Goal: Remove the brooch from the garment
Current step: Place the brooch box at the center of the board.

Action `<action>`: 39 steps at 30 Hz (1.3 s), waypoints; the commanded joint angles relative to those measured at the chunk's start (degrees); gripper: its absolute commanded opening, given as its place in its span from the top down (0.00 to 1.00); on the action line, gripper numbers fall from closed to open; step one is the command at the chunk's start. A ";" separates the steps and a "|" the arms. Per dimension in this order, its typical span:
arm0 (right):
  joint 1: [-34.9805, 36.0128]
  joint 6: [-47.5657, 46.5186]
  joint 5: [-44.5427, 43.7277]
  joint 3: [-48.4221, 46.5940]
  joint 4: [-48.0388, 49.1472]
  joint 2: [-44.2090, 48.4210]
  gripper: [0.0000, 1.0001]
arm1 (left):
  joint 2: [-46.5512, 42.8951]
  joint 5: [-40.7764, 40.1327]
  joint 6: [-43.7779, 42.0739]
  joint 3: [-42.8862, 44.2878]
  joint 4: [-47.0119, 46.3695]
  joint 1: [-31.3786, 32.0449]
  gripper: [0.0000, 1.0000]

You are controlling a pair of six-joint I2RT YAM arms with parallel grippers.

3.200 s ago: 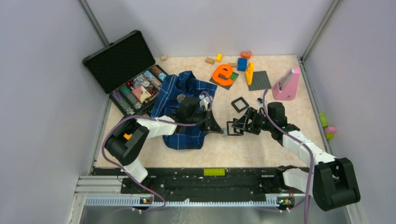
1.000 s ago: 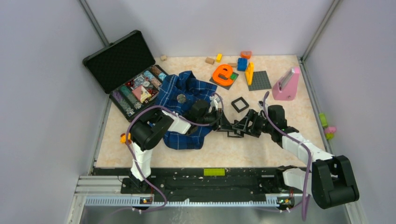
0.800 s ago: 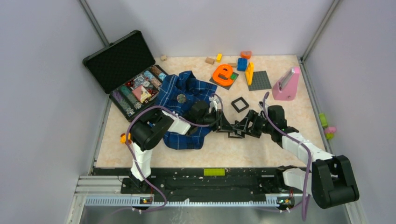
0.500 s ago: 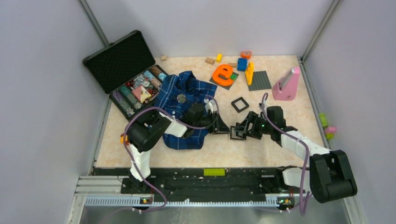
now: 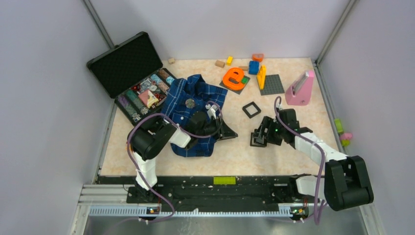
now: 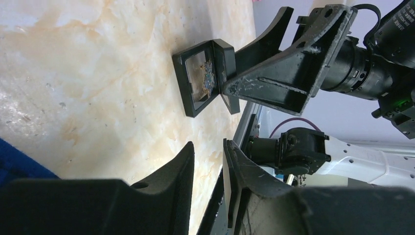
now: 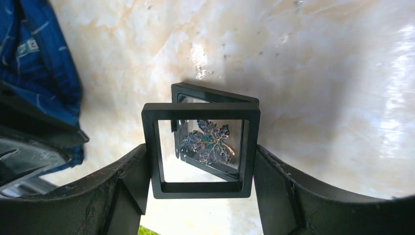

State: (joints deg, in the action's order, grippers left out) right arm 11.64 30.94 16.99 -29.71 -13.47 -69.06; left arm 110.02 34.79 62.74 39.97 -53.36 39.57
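The garment, a dark blue plaid shirt [image 5: 193,122], lies crumpled left of the table's middle. The brooch, a small silvery disc [image 5: 190,103], sits on its upper part. My left gripper [image 5: 234,133] rests off the shirt's right edge, pointing right. Its fingers [image 6: 186,161] stand a narrow gap apart, open, with nothing between them [image 6: 209,144]. My right gripper [image 7: 200,152] is shut on a hinged black frame case [image 7: 200,147] with a blue leaf-shaped jewelled piece [image 7: 208,142] inside. That case [image 6: 205,76] stands apart from the left fingertips.
An open black case of trinkets [image 5: 142,93] stands at the back left. A second black square frame [image 5: 251,109] lies behind the right gripper [image 5: 255,138]. An orange letter [image 5: 234,77], coloured blocks [image 5: 253,67], a grey baseplate [image 5: 271,84] and a pink stand [image 5: 299,88] line the back.
The left gripper has pulled back left from the frame case, towards the shirt. The right gripper has drawn slightly right with the case, so a gap now lies between them.
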 commanded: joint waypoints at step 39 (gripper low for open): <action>-3.12 -9.13 -28.96 -20.25 -10.44 -1.64 0.01 | -35.92 -16.13 -23.36 8.44 46.98 3.21 0.40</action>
State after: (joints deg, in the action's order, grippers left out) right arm 5.52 24.93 -7.20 -47.77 -22.65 -80.86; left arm 87.20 29.30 50.37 42.78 -27.92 43.97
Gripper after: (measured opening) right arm 0.984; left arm 0.544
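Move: The right gripper already holds the brooch box low over the table. Its goal is a bare patch of table about 8 cm ahead, 10 cm to its right and 3 cm below. The empty frame lies roughly 18 cm ahead and 6 cm left; the grey plate is some 33 cm ahead and 7 cm right. From the left gripper, that bare patch is around 25 cm right, 7 cm ahead and 5 cm below. Carry the brooch box low over the table with the right gripper, right and forward about 12 cm in all, easing down slightly while turning the fingers clockwise and steeper down by some 25 degrees. Open wide to let go of the box, then lift straight off it. Late on, raise the empty left gripper briskly, drawing it back a little and opening it partway. ##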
